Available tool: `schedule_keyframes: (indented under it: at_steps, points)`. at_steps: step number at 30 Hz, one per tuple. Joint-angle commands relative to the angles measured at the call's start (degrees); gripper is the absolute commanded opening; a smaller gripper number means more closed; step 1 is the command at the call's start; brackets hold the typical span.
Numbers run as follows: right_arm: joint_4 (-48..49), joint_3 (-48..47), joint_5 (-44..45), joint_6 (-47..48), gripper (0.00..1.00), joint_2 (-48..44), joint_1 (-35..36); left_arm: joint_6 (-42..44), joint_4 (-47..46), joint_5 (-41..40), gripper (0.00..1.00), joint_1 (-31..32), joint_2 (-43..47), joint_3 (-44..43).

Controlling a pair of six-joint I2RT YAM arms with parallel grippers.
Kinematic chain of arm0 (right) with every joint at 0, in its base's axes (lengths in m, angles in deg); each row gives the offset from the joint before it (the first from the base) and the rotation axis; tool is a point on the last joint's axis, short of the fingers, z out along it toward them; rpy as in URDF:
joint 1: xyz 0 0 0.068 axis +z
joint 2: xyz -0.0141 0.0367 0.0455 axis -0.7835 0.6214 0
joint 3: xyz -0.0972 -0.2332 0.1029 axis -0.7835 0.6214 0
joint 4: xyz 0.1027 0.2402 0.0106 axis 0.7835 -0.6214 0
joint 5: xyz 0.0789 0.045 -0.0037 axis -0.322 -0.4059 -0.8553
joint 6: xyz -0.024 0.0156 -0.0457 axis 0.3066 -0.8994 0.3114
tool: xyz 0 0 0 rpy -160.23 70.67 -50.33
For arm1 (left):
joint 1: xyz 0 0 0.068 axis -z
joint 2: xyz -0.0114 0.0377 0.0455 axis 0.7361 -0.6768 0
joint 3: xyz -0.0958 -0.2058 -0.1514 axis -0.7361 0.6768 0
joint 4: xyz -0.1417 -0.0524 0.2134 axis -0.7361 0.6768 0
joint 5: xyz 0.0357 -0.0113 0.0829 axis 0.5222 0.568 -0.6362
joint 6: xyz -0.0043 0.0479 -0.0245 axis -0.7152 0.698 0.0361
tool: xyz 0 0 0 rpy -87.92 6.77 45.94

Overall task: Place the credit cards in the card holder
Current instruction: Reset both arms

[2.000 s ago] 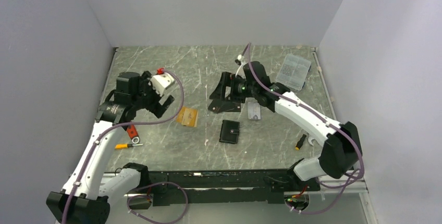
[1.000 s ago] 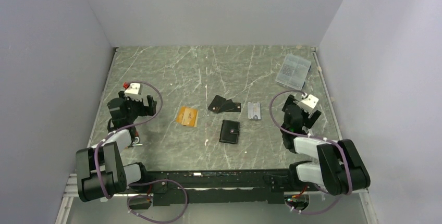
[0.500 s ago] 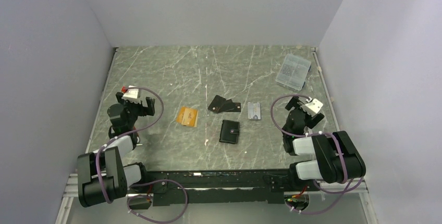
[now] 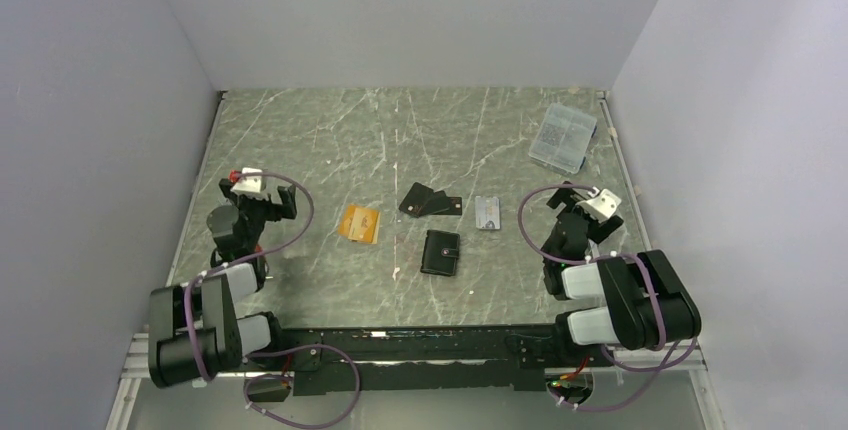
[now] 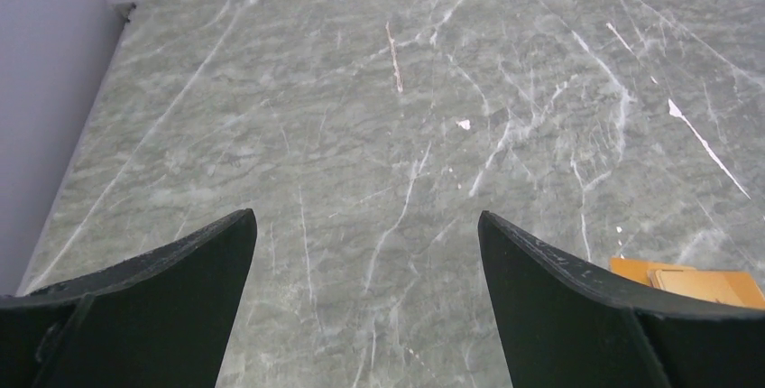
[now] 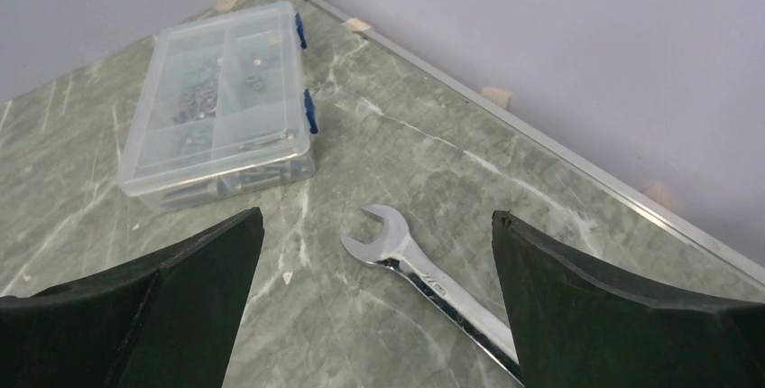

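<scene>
The credit cards lie mid-table: two overlapping orange-gold cards (image 4: 361, 222), three overlapping black cards (image 4: 430, 201) and a silver-grey card (image 4: 488, 212). The card holder (image 4: 441, 252), a black snap wallet, lies shut just in front of them. My left gripper (image 4: 262, 205) is folded back at the left edge, open and empty (image 5: 365, 217); a corner of the orange-gold cards (image 5: 695, 281) peeks past its right finger. My right gripper (image 4: 578, 212) is folded back at the right side, open and empty (image 6: 377, 217), apart from every card.
A clear plastic box (image 4: 563, 136) of small parts sits at the back right, also in the right wrist view (image 6: 221, 104). A silver wrench (image 6: 424, 275) lies on the marble below the right gripper. Walls close in the left, back and right.
Both arms have pulled back from the middle of the table and folded near their bases. In the last half second both grippers drifted slightly. Cards and holder have not moved.
</scene>
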Motion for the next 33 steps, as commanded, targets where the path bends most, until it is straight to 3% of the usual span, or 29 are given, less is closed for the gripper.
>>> schedule_keyframes:
  at_steps: [1, 2, 4, 7, 9, 10, 11, 12, 15, 33]
  points:
    - [4.83, 0.04, -4.85, 3.45, 1.00, 1.05, -0.19, -1.29, -29.24, -0.30, 0.99, 2.53, -9.50, 6.93]
    - [5.32, 0.19, -5.75, 3.96, 1.00, 1.19, -0.15, -1.39, -32.19, -0.46, 0.99, 2.97, -12.01, 8.04]
    - [7.13, 0.82, -7.35, 4.72, 1.00, 1.52, -0.17, -0.21, -20.58, -2.38, 0.99, 3.20, -7.92, 5.99]
    - [9.77, 1.66, -14.02, 7.68, 1.00, 2.70, -0.13, -0.57, -17.22, -4.18, 0.99, 4.33, -10.33, 1.48]
    - [11.03, 0.32, -21.62, 11.50, 1.00, 7.73, -0.21, 1.73, -8.86, -7.39, 1.00, 6.73, -9.02, -1.22]
    - [14.64, -0.90, -19.84, 12.98, 1.00, 11.08, -0.21, 1.82, -9.89, -9.25, 0.99, 7.64, -10.09, -1.46]
    - [10.15, -2.24, -19.27, 11.71, 1.00, 9.63, -0.25, 1.78, -10.42, -10.15, 0.99, 8.07, -10.35, -1.57]
    - [-1.06, -4.79, -20.37, 7.77, 1.00, 6.99, -1.27, 2.15, -8.57, -10.22, 0.99, 8.20, -9.77, -1.89]
    - [-8.45, -8.98, -25.56, 4.10, 1.00, 7.46, -6.31, 2.08, -10.20, -10.63, 0.99, 8.30, -9.55, -1.00]
    - [-6.74, -7.67, -27.75, 3.57, 1.00, 6.58, -8.51, 2.46, -8.60, -11.77, 0.99, 8.97, -9.83, -1.96]
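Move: From the left hand, the closed card holder lies about 35 cm to the right and 12 cm back, 12 cm below; the orange cards are some 18 cm right and 5 cm back. From the right hand, the holder is roughly 33 cm left and 10 cm back, 11 cm below. The wrench's middle is about 4 cm back and 4 cm right, the compartment box some 20 cm ahead and 2 cm left, both below. Swing the right gripper straight by about 20 degrees counter-clockwise while bringing it some 5 cm forward towards the compartment box, a little left and down, its fingers tipping down slightly. Dip the left gripper down and slightly back and right, then bring it up and forward, ending a little forward and right and slightly lower, still pointing forward. Keep both wide open, touching nothing. ##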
